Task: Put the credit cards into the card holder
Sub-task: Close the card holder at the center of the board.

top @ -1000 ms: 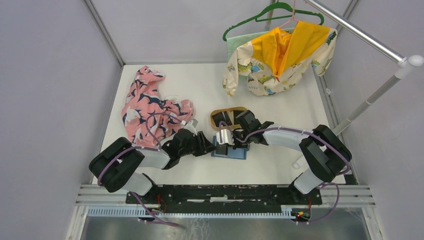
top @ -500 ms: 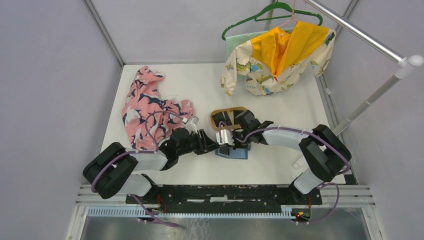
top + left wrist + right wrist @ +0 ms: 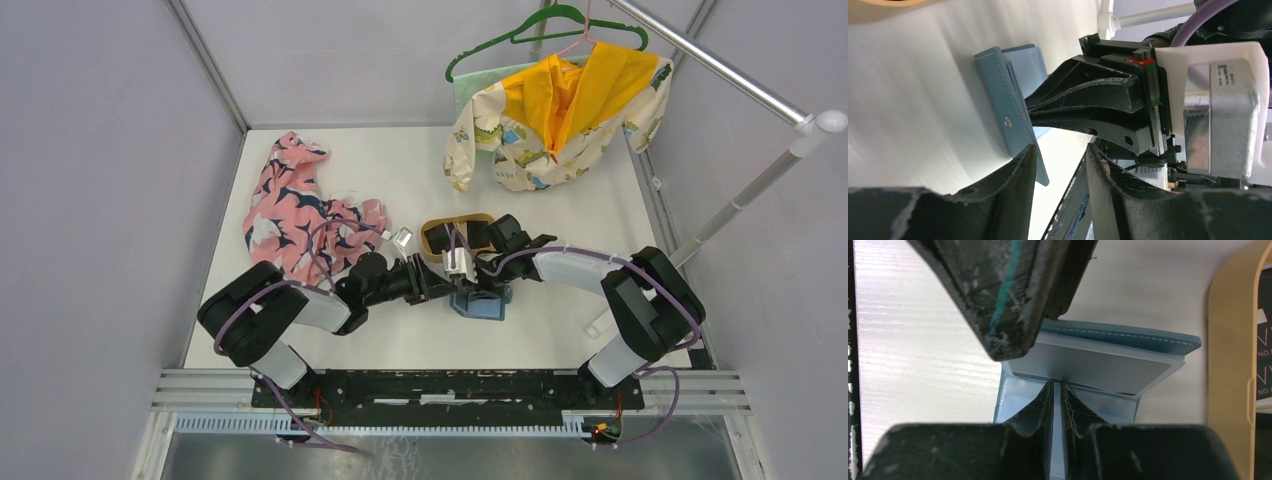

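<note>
The teal card holder (image 3: 488,305) lies open in front of the tan tray. In the right wrist view a pale grey card (image 3: 1088,365) sits in a pocket of the card holder (image 3: 1128,335). My right gripper (image 3: 1058,390) is shut on a thin pale-blue inner panel of it, seen edge-on. My left gripper (image 3: 1060,155) is open, and the holder's raised teal flap (image 3: 1008,115) rests against the tip of its left finger. In the top view both the left gripper (image 3: 440,290) and the right gripper (image 3: 468,283) meet at the holder. Dark cards (image 3: 462,234) lie in the tray.
The tan oval tray (image 3: 430,240) stands just behind the holder and also shows in the right wrist view (image 3: 1228,365). A pink patterned garment (image 3: 295,215) lies at the left. A yellow-lined garment (image 3: 560,110) hangs on a rack at the back right.
My left gripper has reached to the right up to the card holder. The holder and my right gripper have shifted a little to the right.
</note>
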`<state>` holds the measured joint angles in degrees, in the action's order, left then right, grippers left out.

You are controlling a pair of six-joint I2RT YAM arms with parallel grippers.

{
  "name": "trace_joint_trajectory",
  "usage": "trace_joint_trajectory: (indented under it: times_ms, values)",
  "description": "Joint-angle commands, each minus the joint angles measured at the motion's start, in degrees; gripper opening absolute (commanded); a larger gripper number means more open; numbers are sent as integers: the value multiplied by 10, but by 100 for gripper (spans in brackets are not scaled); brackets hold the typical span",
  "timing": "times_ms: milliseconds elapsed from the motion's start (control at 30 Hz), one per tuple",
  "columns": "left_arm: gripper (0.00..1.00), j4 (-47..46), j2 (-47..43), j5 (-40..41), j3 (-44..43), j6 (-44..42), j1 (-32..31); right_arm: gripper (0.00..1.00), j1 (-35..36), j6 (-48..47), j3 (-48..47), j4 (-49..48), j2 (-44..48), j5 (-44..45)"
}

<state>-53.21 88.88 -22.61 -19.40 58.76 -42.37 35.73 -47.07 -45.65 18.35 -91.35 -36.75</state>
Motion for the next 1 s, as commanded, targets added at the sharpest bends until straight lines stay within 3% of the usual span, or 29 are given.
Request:
trace_joint_trajectory:
  times_ms: [0,333,633,967]
  values:
    - [48,-97,37,-23,-24,45,-13,15,-17,15,-26,13,-2,-41]
    - [47,-125,117,-13,-72,59,-52,15,-67,-26,-65,99,-22,-53]
    - [48,-100,154,-2,-114,52,-65,16,-96,-95,-91,182,6,-2]
    - [49,-35,156,12,-165,19,-70,18,-145,-83,-67,145,80,38]
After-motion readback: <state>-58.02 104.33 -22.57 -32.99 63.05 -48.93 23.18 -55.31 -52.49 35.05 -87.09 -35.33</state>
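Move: The open card holder's middle is about 6 cm to the left gripper's right, 2 cm back and 7 cm below; its upright cover is centred some 2 cm right, 1 cm back and 4 cm below that hand. The card tray is 10 cm ahead of that hand, 2 cm right and 7 cm down. From the right fingertips the holder's middle is about 3 cm back, 1 cm right and 1 cm lower; the tray is 10 cm ahead, 3 cm left. Bring the left gripper about 7 cm to the right, nearly level, its half-open fingers still at the free edge of the raised cover, pushing the cover over towards the pocket side. Meanwhile draw the nearly shut right fingers out of its way, some 6 cm right and then increasingly forward and up, about 4 cm each, clear of the fold. ##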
